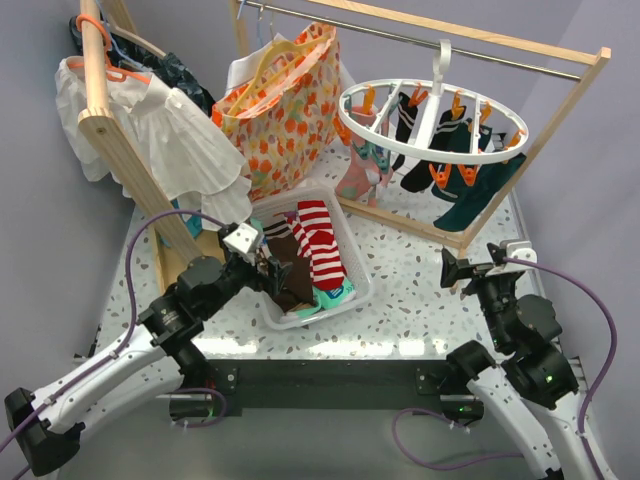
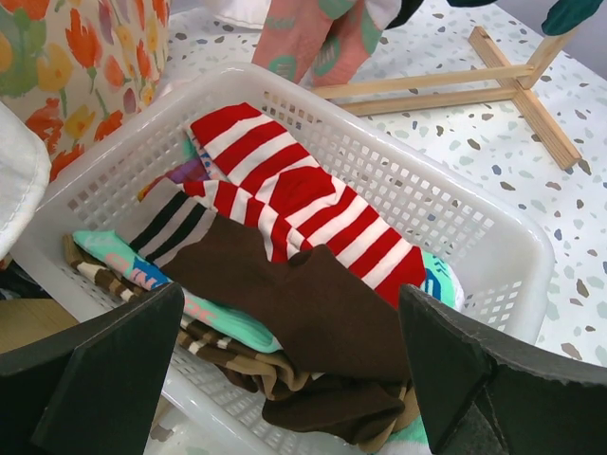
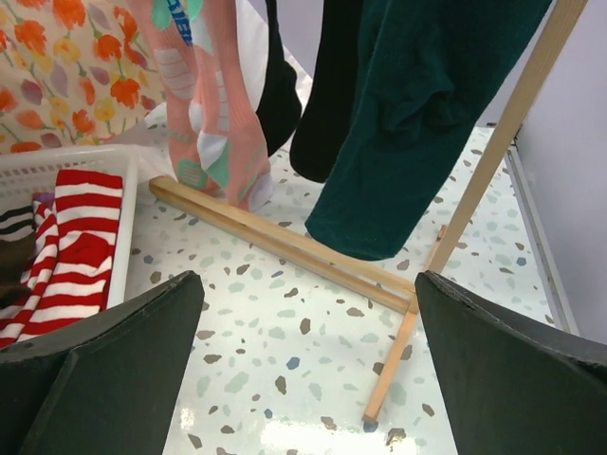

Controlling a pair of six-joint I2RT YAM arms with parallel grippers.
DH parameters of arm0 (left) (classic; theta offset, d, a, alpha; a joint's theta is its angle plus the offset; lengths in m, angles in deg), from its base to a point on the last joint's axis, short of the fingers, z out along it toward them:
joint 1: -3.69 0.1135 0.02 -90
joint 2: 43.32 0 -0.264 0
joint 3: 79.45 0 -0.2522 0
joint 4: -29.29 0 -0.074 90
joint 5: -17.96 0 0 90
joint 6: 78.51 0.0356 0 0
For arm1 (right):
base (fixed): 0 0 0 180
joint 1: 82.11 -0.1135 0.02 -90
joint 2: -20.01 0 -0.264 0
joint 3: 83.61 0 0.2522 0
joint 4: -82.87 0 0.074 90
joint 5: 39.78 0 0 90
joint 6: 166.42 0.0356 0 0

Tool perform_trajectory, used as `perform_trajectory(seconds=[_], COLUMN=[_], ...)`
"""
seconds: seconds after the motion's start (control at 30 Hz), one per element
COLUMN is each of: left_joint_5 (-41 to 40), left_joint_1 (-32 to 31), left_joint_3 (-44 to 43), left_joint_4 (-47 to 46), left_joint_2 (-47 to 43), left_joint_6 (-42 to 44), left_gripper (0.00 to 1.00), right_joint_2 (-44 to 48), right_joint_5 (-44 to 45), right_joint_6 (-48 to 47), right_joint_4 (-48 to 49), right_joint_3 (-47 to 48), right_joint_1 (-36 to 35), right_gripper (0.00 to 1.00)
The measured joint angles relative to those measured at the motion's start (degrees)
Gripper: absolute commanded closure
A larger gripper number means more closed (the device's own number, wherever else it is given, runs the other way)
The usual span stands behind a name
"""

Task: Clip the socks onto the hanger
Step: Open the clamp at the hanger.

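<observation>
Loose socks lie piled in a white basket [image 1: 362,283]: a red-and-white striped pair [image 1: 320,245] [image 2: 303,199], a brown sock [image 2: 322,308] and teal ones [image 2: 204,313] underneath. My left gripper [image 1: 268,274] [image 2: 292,296] hovers open over the basket's near end, its fingers [image 2: 114,370] on either side of the brown sock, without touching it. The round white hanger [image 1: 432,122] hangs from the rail at the back right, with black, dark green [image 3: 417,123] and pink [image 3: 213,114] socks in its orange clips. My right gripper [image 1: 452,268] [image 3: 308,284] is open over bare table in front of it.
A wooden rail frame [image 1: 450,40] carries the hanger; its base bar [image 3: 285,245] lies across the table ahead of the right gripper. A floral garment hangs behind the basket. A white shirt [image 1: 160,130] on an orange clothes hanger hangs at the back left.
</observation>
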Motion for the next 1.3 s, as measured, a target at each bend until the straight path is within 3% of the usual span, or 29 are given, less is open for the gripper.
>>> perform_trajectory(seconds=[0.33, 0.87, 1.1, 1.3], left_joint_5=[0.68, 2.91, 5.46, 7.56], left_joint_1=[0.00, 0.00, -0.04, -1.14], left_joint_3=[0.00, -6.88, -8.20, -8.83], left_joint_4=[0.00, 2.78, 2.05, -1.27], left_joint_2=[3.58, 15.58, 15.56, 16.50], left_joint_6=[-2.21, -12.24, -13.68, -13.60], left_gripper=[0.00, 0.00, 0.00, 0.00], right_joint_2=[-2.75, -18.82, -15.58, -16.00], right_joint_5=[-2.75, -15.45, -13.25, -9.14], right_joint_6=[1.84, 6.23, 6.40, 6.16], right_joint_4=[-0.17, -1.14, -3.76, -5.60], right_joint_3=[0.72, 4.39, 8.44, 20.41], right_joint_1=[0.00, 0.00, 0.00, 0.00], right_gripper=[0.01, 0.01, 0.02, 0.10])
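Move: The pair of empty orange clips on the hanger's near rim is roughly 13 cm ahead of my right hand, 6 cm to its left and 15 cm above. The dark green sock hangs 18 cm ahead of that hand, 1 cm right, 5 cm up. From my left hand those clips are about 11 cm ahead, 30 cm right and 18 cm up; nearer, the brown sock lies 7 cm ahead, 4 cm right, 13 cm below. I first swing my right hand some 7 cm left, dipping and edging forward, then draw back slightly and rise quickly, over 11 cm from the low point, towards the orange clips, fingers still nearly wide open. My left hand, open and empty, drifts 6 cm right over the basket, sinking then rising again while its fingers tip down about 15 degrees. ##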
